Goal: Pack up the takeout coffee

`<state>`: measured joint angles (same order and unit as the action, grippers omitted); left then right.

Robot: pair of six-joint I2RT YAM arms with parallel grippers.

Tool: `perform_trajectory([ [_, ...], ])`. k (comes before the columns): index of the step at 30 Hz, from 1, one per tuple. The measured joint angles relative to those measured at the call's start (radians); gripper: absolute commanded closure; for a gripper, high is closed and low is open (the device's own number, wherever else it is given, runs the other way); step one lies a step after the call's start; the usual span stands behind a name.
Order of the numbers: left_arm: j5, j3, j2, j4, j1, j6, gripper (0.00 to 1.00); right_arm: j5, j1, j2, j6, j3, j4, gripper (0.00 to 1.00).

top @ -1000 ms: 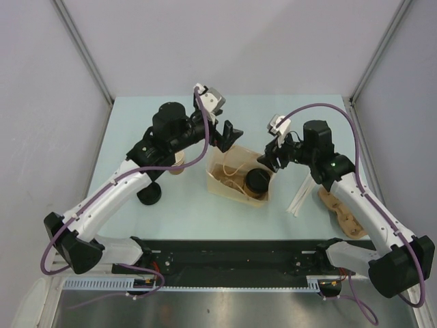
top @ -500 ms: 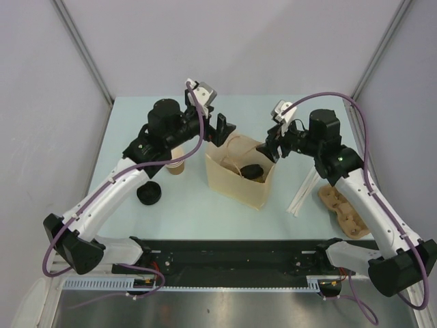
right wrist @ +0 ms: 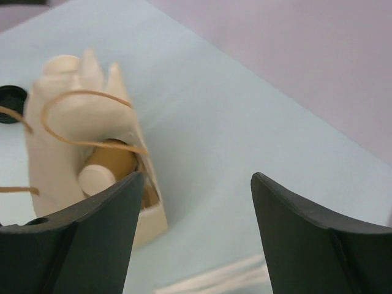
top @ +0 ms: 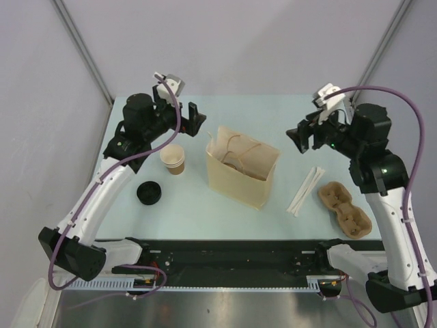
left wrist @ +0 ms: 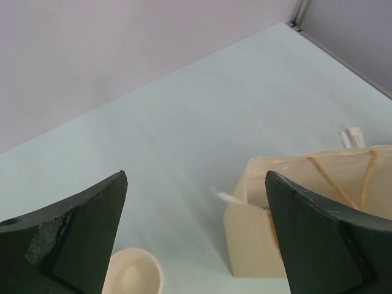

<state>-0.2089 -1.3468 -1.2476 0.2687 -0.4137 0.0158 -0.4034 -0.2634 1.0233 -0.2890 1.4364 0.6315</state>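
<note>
The tall tan paper bag [top: 242, 169] stands upright mid-table, string handles across its top. In the right wrist view a tan cup [right wrist: 114, 159] shows inside the bag's [right wrist: 67, 141] open mouth; the top view hides it. A stack of tan cups [top: 173, 158], open and without lids, stands left of the bag and shows in the left wrist view [left wrist: 132, 275]. A black lid [top: 148, 193] lies on the table nearer the front. My left gripper [top: 196, 117] is open and empty, up left of the bag. My right gripper [top: 300, 137] is open and empty, right of the bag.
A brown moulded-pulp cup tray [top: 345, 209] lies at the right front. White paper-wrapped straws [top: 305, 189] lie between the bag and the tray, and show in the right wrist view [right wrist: 214, 278]. The table's far edge meets the walls behind both grippers.
Both grippers have drawn back from the bag's mouth, the left one to the left, the right one up and right. The bag's top still stands wide open, its front side hiding the lidded cup from above.
</note>
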Motion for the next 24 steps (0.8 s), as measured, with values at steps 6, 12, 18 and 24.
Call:
perform_trajectory([
  [6,-0.041,0.108,0.066,-0.004,0.1,-0.004,0.01,0.033,0.235,-0.002,0.01,0.01,0.273,0.35],
  [12,-0.074,0.21,0.106,-0.018,0.118,-0.027,0.0,0.124,0.355,0.132,0.123,-0.066,0.369,0.45],
  [18,-0.071,0.235,0.116,-0.018,0.12,-0.035,0.0,0.288,0.349,0.349,0.337,-0.15,0.317,0.57],
  [24,-0.035,0.238,0.118,-0.016,0.12,-0.038,0.0,0.335,0.34,0.547,0.448,-0.163,0.225,0.66],
])
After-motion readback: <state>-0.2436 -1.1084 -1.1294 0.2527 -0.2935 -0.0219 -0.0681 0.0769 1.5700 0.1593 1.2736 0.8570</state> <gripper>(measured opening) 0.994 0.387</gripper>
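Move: The straws lie on the table well below my open right hand: their middle is about level with it fore and aft, some 13 cm to its right and about 39 cm down. The coffee bag stands about 3 cm ahead and 12 cm to its left, its middle some 30 cm below; the brown cup tray lies 6 cm back and 26 cm to its right, down on the table. From my left hand, the straws are roughly 37 cm to the right, 7 cm back and 36 cm down. I swing my right hand off to the right, away from the bag, then sink steeply towards the straws, about 28 cm down and 14 cm right, easing forward a little. On the way I tip the fingers some 60 degrees to point mostly down, turn them clockwise, and draw them in to roughly half their gap, touching nothing. My empty left hand, wide open, sinks about 6 cm and shifts left towards the paper cups. ##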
